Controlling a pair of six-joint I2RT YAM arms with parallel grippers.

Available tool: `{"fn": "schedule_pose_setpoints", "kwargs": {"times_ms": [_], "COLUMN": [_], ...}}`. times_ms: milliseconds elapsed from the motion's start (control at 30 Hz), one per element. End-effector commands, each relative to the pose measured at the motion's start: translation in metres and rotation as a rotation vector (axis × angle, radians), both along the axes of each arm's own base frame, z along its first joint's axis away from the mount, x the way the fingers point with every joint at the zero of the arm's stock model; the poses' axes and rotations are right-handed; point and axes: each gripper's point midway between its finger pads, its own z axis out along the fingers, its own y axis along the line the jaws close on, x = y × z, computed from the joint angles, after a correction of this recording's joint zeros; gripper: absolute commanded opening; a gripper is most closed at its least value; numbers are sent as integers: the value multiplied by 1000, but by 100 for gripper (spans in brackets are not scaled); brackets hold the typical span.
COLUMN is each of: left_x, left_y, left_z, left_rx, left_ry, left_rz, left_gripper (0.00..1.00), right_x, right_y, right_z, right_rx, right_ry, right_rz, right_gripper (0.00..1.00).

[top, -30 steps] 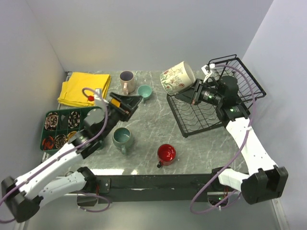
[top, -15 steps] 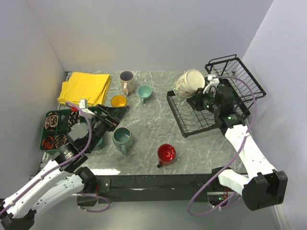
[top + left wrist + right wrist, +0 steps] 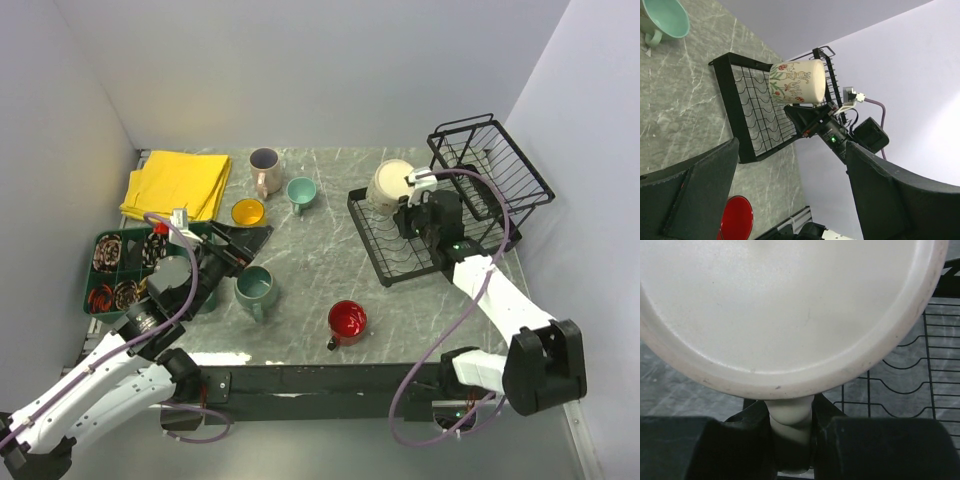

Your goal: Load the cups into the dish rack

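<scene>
A cream flowered cup (image 3: 388, 183) hangs over the far left corner of the black wire dish rack (image 3: 395, 262). My right gripper (image 3: 410, 207) is shut on its handle (image 3: 789, 416), and the cup's pale round face (image 3: 785, 305) fills the right wrist view. On the table stand a pink cup (image 3: 265, 166), a small teal cup (image 3: 300, 190), a yellow cup (image 3: 247, 211), a grey-green cup (image 3: 255, 288) and a red cup (image 3: 347, 320). My left gripper (image 3: 240, 245) is open and empty, just above and left of the grey-green cup, and its view shows the flowered cup (image 3: 797, 81) at the rack (image 3: 735, 130).
A taller wire basket (image 3: 490, 165) rises at the rack's far right end. A folded yellow cloth (image 3: 175, 185) lies at the back left. A green compartment tray (image 3: 112, 232) sits under my left arm. Walls close in on the left, back and right.
My right arm has swung the flowered cup from lying on its side to a lower spot over the rack's left corner. My left arm has pulled back toward me, uncovering the yellow cup.
</scene>
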Motion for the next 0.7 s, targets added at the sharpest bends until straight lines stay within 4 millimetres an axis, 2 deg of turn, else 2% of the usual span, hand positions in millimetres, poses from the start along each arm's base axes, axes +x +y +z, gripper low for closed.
{"fn": "schedule_pose_setpoints", "kwargs": {"times_ms": [0, 267, 400, 667], "left_x": [-1, -1, 0, 0], "left_y": [1, 2, 2, 4], "left_z": [0, -5, -9, -17], "left_rx": [15, 23, 27, 32], "left_ry": [-23, -17, -11, -3], "left_rz": [-3, 3, 5, 14], "left_gripper": [93, 93, 93, 93], "right_x": [35, 51, 61, 81], "right_y": [1, 2, -1, -22], "right_z": [70, 39, 30, 11], "right_rx": [10, -46, -65, -130], "right_ry": [-307, -266, -266, -252], "right_rz": [-31, -42, -75, -206], "right_gripper": [0, 0, 0, 0]}}
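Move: Over the dish rack, the right hand holds the patterned cup by its handle, bottom up; the spot it is bound for, the far-left part of the lower tier, lies about 10 cm ahead, 2 cm left and 14 cm below. The upper tier stands some 14 cm ahead, 20 cm right and 5 cm lower; the small mint cup is roughly 14 cm ahead, 23 cm left and 14 cm down. From the left hand that rack spot is about 25 cm ahead, 29 cm right and 27 cm below. Lowering the upturned cup towards the lower tier, the right hand sinks about 7 cm while reaching some 4 cm forward, edging right near the end and speeding up as it drops. Its wrist rolls roughly 10 degrees, left side down, bringing the cup's mouth more squarely down, and the fingers keep their pinch on the handle. The open, empty left hand sinks a couple of centimetres. ##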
